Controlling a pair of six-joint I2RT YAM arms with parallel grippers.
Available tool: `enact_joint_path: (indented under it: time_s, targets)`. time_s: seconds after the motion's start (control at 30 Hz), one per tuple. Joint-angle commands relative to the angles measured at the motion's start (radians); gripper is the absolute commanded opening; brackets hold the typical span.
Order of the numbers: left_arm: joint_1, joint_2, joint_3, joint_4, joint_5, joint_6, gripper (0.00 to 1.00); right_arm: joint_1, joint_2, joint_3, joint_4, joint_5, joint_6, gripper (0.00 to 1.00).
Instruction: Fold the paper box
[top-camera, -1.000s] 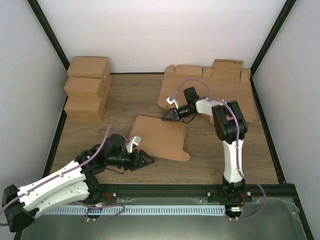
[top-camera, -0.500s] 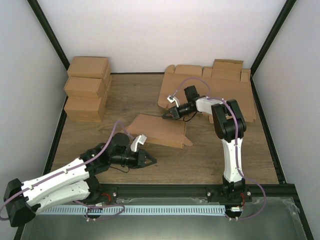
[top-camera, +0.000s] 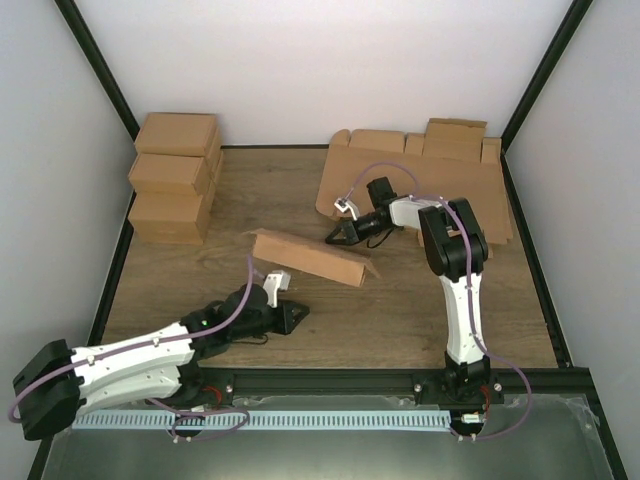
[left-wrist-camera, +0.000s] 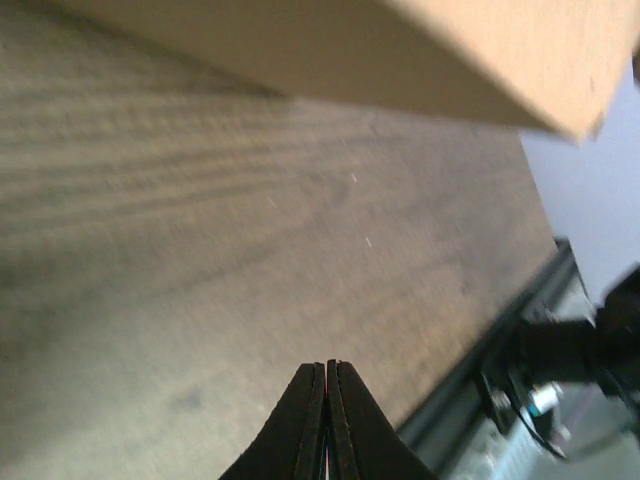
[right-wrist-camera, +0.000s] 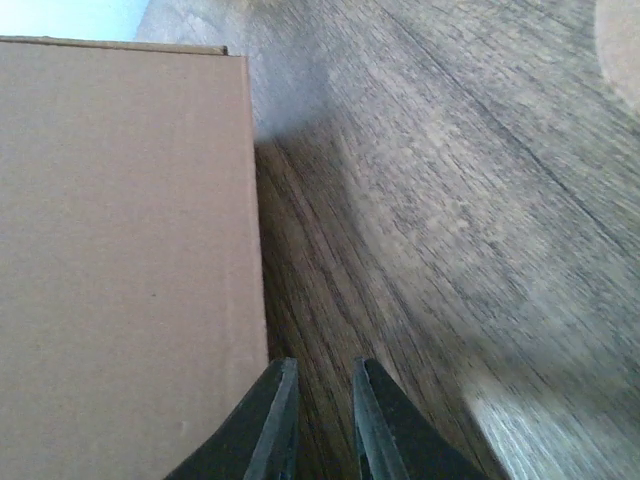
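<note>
The paper box (top-camera: 310, 257) is a brown cardboard piece at mid-table, one panel raised steeply off the wood. My right gripper (top-camera: 333, 238) is at its far right edge. In the right wrist view the gripper (right-wrist-camera: 325, 365) has its jaws a little apart over bare wood, and the box panel (right-wrist-camera: 120, 250) lies just left of the left finger. My left gripper (top-camera: 300, 313) is low over the table, in front of the box and apart from it. Its jaws (left-wrist-camera: 327, 363) are pressed together on nothing, with the box's underside (left-wrist-camera: 450, 50) above them.
Three folded boxes (top-camera: 175, 175) are stacked at the back left. A thick sheaf of flat cardboard blanks (top-camera: 440, 180) lies at the back right, behind the right arm. A black frame rail (top-camera: 340, 380) runs along the near edge of the table.
The box's panel has swung up from lying flat to standing steeply. My left gripper has shut and shifted slightly right. The right gripper has stayed in place at the rising panel.
</note>
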Motion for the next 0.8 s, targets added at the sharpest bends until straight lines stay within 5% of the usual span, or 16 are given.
enact_joint_path:
  time_s: [0.0,0.4,0.77]
  targets:
    - [0.003,0.030,-0.022,0.208,-0.256,0.097,0.04,-0.003,-0.017,-0.006,0.006,0.006,-0.013,0.18]
    - [0.102,0.325,0.094,0.333,-0.164,0.212,0.04,-0.001,-0.031,-0.007,-0.003,-0.005,-0.021,0.20]
    - [0.102,0.319,0.164,0.273,-0.152,0.235,0.04,0.042,-0.075,-0.058,-0.001,0.033,-0.030,0.22]
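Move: The paper box stands tipped up on edge, its middle about 13 cm ahead of the left hand, 1 cm to its right and 2 cm lower. From that hand the flat cardboard blank lies roughly 31 cm ahead, 27 cm right and 10 cm down; the stack of boxes is some 30 cm ahead, 30 cm left and 3 cm down. The right hand, at the far side, has the paper box's middle about 6 cm back, 5 cm left and 5 cm up. The tipped-up paper box is met on its near face by the left hand, which drives forward about 8 cm with fingers shut, quickly and then easing to a stop against it, and rolls its wrist some 15 degrees on the way. The right hand stays low at the far side, giving back only about 1 cm at the end. ##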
